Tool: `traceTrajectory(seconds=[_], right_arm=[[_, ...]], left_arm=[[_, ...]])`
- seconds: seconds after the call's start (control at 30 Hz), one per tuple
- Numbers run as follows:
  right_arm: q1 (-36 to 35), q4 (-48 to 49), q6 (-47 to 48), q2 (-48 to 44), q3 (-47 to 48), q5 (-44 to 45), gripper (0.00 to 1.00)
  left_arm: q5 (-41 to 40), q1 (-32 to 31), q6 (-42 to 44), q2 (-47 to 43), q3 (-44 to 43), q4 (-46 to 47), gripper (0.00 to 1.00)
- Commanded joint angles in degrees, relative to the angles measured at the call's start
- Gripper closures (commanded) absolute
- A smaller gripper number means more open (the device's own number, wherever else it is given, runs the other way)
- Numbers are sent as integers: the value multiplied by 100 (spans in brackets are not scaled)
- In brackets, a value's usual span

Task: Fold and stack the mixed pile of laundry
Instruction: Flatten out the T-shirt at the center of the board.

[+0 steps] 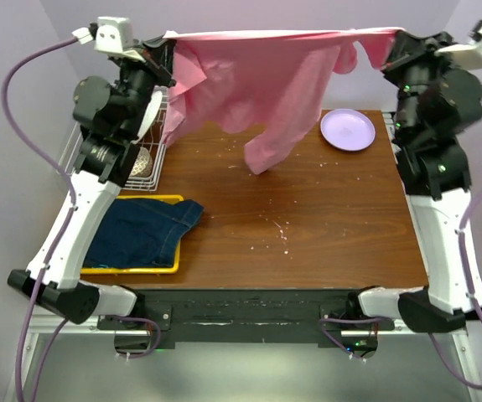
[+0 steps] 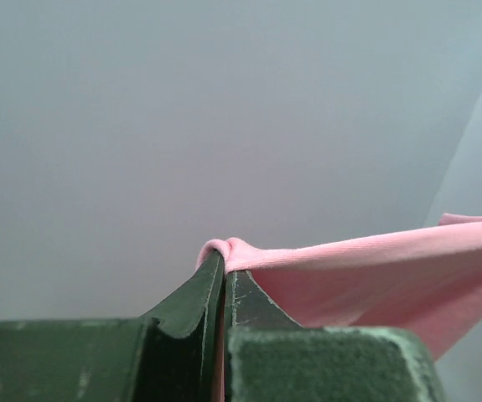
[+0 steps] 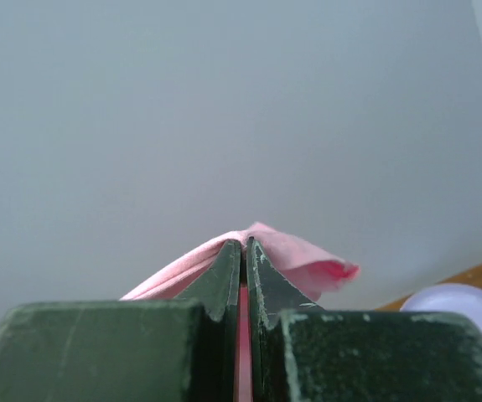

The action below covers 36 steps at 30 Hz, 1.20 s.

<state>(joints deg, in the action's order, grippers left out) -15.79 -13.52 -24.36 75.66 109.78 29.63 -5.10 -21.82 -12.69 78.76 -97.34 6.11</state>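
A large pink T-shirt [image 1: 261,79] hangs stretched high above the table's far edge, held between both arms. My left gripper [image 1: 169,38] is shut on its left top corner; pink cloth [image 2: 366,268] is pinched at the tips of my left gripper [image 2: 223,266]. My right gripper [image 1: 396,35] is shut on the right top corner, and pink fabric [image 3: 303,255] folds over the tips of my right gripper [image 3: 244,244]. The shirt's lower end dangles just above the wood. A dark blue denim garment [image 1: 144,232] lies in the yellow tray [image 1: 132,270] at the near left.
A lilac plate [image 1: 348,129] sits at the table's far right, also seen as the plate [image 3: 467,314] in the right wrist view. A white wire basket [image 1: 144,159] stands at the far left behind the left arm. The brown table [image 1: 291,226] has pale specks.
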Motion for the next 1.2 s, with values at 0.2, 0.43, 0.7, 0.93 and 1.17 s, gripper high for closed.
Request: traceTrajectory(seconds=[0.2, 0.43, 0.7, 0.93, 1.17], right_arm=[[85, 192, 503, -1158, 237, 298, 100], [85, 174, 590, -756, 264, 210, 100], [94, 1095, 827, 440, 201, 271, 100], [103, 1115, 1047, 1986, 2314, 324, 100], [94, 1026, 1083, 2455, 3148, 298, 100]], left_arm=[[-96, 99, 197, -1143, 48, -39, 100], [-8, 99, 29, -968, 356, -58, 100], [-140, 169, 205, 217, 68, 443, 100], [185, 573, 170, 2035, -2023, 128, 100], [606, 838, -199, 2381, -3091, 13, 100]])
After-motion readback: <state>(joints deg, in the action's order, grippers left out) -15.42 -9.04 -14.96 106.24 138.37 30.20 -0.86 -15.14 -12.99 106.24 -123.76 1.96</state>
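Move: Both hands hold the pink T-shirt high by its top edge. From the left hand the board's centre lies roughly 55 cm below and 23 cm to the right, about level front to back; the tray of jeans sits some 15 cm back and 15 cm to its left, the dish rack some 20 cm ahead and 24 cm to its left. From the right hand the centre is about 3 cm ahead, 35 cm left and 58 cm below; the purple plate stands 30 cm ahead and 5 cm right. Both grippers keep the T-shirt's top edge pinched between them. Together they first draw back about 9 cm while rising some 5 cm, fingers tipping up about 10 degrees; then they swing fast forward by roughly 23 cm, dipping about 10 cm with the fingers tipping down again, and lift a little at the end. ##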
